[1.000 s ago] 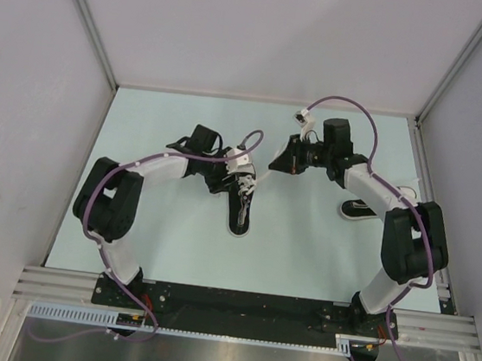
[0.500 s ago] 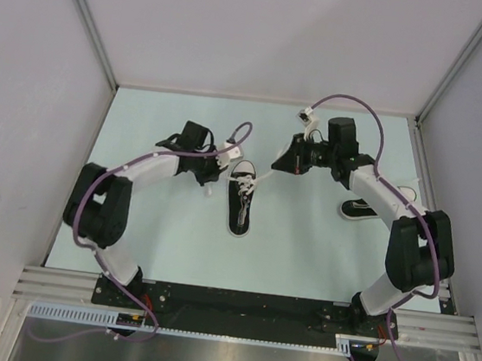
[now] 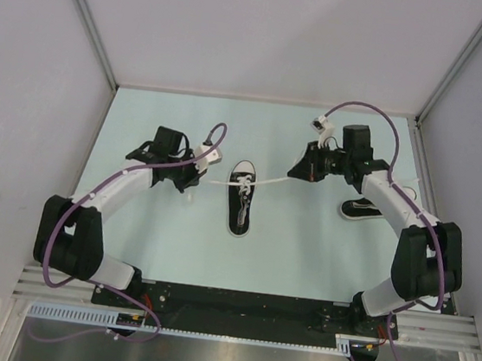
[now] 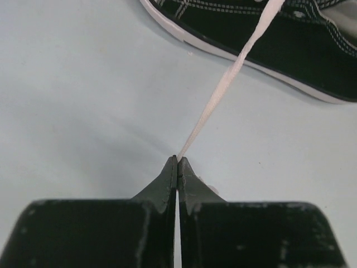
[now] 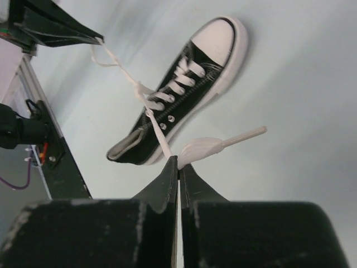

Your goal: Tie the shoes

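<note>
A small black sneaker [image 3: 240,205] with a white toe cap lies mid-table, heel toward the arm bases. Its two white laces are stretched out sideways. My left gripper [image 3: 198,178] is shut on the left lace [image 3: 217,180], left of the shoe. In the left wrist view the lace [image 4: 223,89] runs taut from the shut tips [image 4: 177,159] up to the shoe [image 4: 279,42]. My right gripper [image 3: 295,174] is shut on the right lace [image 3: 271,180]. In the right wrist view that lace [image 5: 162,138] leaves the shoe [image 5: 184,92] for the tips [image 5: 178,162], its end [image 5: 245,135] sticking out.
A second black sneaker [image 3: 359,210] lies at the right, partly under my right arm. Grey walls close in the pale mat on three sides. A purple cable loops over each arm.
My left gripper left the shoe's top, shut on the left lace and drew it out leftward. My right gripper moved a little right, holding its lace, so both laces are now stretched.
</note>
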You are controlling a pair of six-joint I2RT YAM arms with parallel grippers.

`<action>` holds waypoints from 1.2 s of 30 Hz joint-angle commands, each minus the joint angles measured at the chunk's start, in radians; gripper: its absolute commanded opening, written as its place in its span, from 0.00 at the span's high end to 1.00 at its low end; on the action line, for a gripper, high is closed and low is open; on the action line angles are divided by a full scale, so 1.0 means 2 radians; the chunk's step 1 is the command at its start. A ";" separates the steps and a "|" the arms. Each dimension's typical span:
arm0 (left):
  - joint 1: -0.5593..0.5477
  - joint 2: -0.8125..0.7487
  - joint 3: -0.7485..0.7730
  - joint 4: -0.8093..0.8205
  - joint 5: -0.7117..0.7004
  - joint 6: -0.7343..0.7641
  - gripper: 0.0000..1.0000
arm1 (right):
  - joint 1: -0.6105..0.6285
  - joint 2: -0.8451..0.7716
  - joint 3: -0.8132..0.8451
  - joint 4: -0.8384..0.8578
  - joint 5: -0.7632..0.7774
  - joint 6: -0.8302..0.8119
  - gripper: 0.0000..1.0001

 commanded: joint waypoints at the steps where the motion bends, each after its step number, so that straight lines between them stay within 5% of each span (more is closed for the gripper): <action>1: 0.006 -0.006 -0.011 -0.003 -0.012 0.004 1.00 | -0.021 -0.013 -0.018 -0.039 0.025 -0.058 1.00; 22: 0.031 0.036 -0.050 0.009 -0.078 0.047 1.00 | -0.071 0.071 -0.065 -0.044 0.125 -0.164 1.00; 36: 0.049 -0.027 -0.006 -0.025 -0.016 0.020 1.00 | -0.068 -0.092 -0.067 -0.092 0.093 -0.123 1.00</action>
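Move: The lace crossing on the laced shoe, drawn out sideways to both grippers, lies about 17 cm right of the left hand, 3 cm ahead and 4 cm below; from the right hand it is some 13 cm left, 1 cm ahead and 12 cm below. That shoe's middle sits roughly 13 cm left of the right hand, 4 cm back and 15 cm down. The spare shoe is about 27 cm right of this hand, 2 cm back, 15 cm down. The lace's two ends, already pinched in shut fingers, are drawn apart across the shoe and low towards the table. The right hand sinks about 13 cm while going some 9 cm right, its fingers tipping down about 20 degrees, then rises 7 cm; the left goes about 5 cm left, sinking 6 cm before coming back up 3 cm. Both keep their grip. ##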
